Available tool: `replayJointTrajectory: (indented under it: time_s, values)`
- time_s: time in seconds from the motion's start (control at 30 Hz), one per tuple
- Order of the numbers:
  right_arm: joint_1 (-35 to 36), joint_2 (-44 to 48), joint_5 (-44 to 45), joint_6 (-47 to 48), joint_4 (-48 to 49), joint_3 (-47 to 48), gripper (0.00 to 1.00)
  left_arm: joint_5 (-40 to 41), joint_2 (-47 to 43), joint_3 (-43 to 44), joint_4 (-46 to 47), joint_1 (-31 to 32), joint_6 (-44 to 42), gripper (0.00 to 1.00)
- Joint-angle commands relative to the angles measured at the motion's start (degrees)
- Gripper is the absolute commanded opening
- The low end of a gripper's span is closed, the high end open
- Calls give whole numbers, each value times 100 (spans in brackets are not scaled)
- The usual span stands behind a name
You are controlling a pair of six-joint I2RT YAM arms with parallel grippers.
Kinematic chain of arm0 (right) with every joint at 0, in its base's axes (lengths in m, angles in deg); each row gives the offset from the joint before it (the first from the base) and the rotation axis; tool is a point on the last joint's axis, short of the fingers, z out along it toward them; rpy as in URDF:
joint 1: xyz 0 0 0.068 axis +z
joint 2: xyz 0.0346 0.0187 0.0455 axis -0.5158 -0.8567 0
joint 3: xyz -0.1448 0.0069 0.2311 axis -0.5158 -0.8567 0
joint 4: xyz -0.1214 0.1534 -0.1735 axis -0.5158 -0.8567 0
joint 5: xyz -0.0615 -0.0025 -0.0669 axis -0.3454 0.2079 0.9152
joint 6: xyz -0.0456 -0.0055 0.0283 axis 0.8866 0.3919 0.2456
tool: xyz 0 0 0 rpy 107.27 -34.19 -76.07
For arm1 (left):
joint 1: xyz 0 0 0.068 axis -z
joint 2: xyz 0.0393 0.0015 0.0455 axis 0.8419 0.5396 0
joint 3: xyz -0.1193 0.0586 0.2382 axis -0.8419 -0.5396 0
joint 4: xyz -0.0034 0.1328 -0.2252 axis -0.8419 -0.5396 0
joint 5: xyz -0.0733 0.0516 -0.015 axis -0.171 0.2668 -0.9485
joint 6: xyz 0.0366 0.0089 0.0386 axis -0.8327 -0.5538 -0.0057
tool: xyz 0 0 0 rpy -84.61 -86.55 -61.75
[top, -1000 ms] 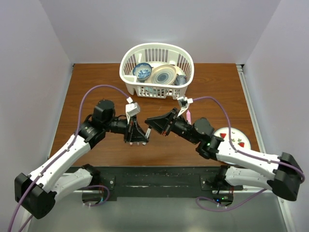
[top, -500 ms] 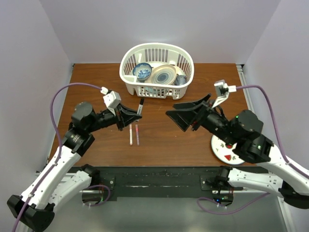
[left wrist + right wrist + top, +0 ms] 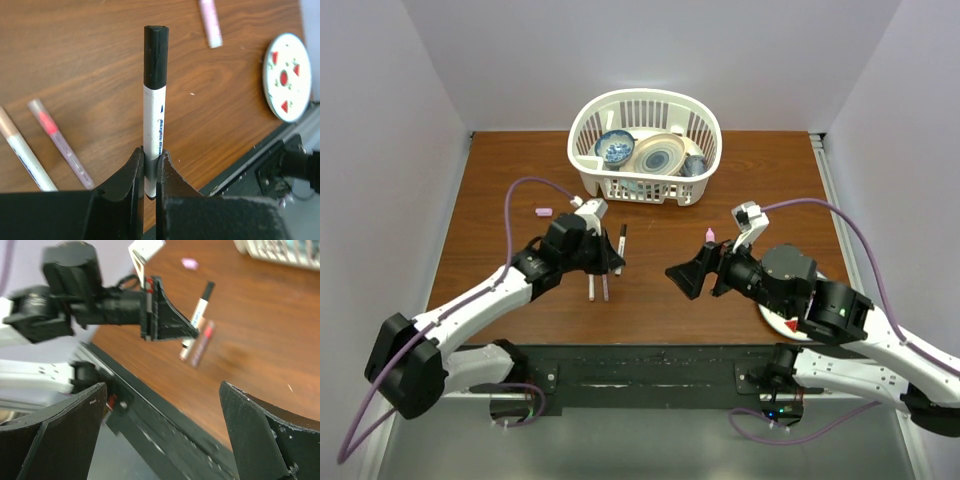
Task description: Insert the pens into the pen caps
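Observation:
My left gripper (image 3: 608,260) (image 3: 150,161) is shut on a white pen with a black end (image 3: 622,239) (image 3: 154,100), holding it by its lower part above the table. Two more pens, one white (image 3: 590,290) (image 3: 22,156) and one pink-maroon (image 3: 605,288) (image 3: 60,146), lie side by side just below it. A lilac-pink highlighter (image 3: 710,234) (image 3: 210,22) lies by my right arm, partly hidden. A small pink pen cap (image 3: 543,212) (image 3: 189,263) rests at the left. My right gripper (image 3: 692,279) (image 3: 162,386) is wide open and empty, facing the left gripper.
A white basket (image 3: 706,175) with bowls and plates stands at the back centre. A white plate with red marks (image 3: 782,322) (image 3: 300,65) lies under my right arm. The black mounting rail (image 3: 650,365) runs along the near edge.
The right gripper opened wide and drew back to the right. My left arm moved from the centre to the left, then back beside the lying pens, still holding the black-ended pen.

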Motion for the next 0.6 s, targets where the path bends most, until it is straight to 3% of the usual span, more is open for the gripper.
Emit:
replayJointTrajectory:
  time_s: [0.0, 0.27, 0.57]
  values:
    - [12, 152, 573, -394, -1149, 115, 99, 1425, 406, -12, 63, 357, 1233, 0]
    - [12, 608, 1294, -780, -1641, -131, 99, 2146, 1373, -12, 230, 1043, 1999, 0]
    - [12, 557, 978, -930, -1746, -378, 99, 2507, 1848, -205, 406, 1246, 2430, 8]
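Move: The left hand holds the black-capped pen by its tail, about 13 cm over the bare strip of table where it is being taken, whose middle is some 2 cm ahead and 1 cm to the right. The capped purple pen lies roughly 4 cm left and 3 cm ahead, with the tan-capped white pen beside it, 8 cm left and 3 cm ahead. From the empty right hand, that strip lies about 17 cm left, 12 cm ahead and some 31 cm below. Keeping its grip on the tail of the black-capped pen, the left hand lowers it about 9 cm towards the bare table just right of the purple pen, drifting a little to the right, tipping its fingers further down and swinging some 20 degrees counter-clockwise, which brings the pen closer to parallel with the two already lying there. The right hand, empty and wide open, draws away to the right by about 6 cm while sinking about as much. ##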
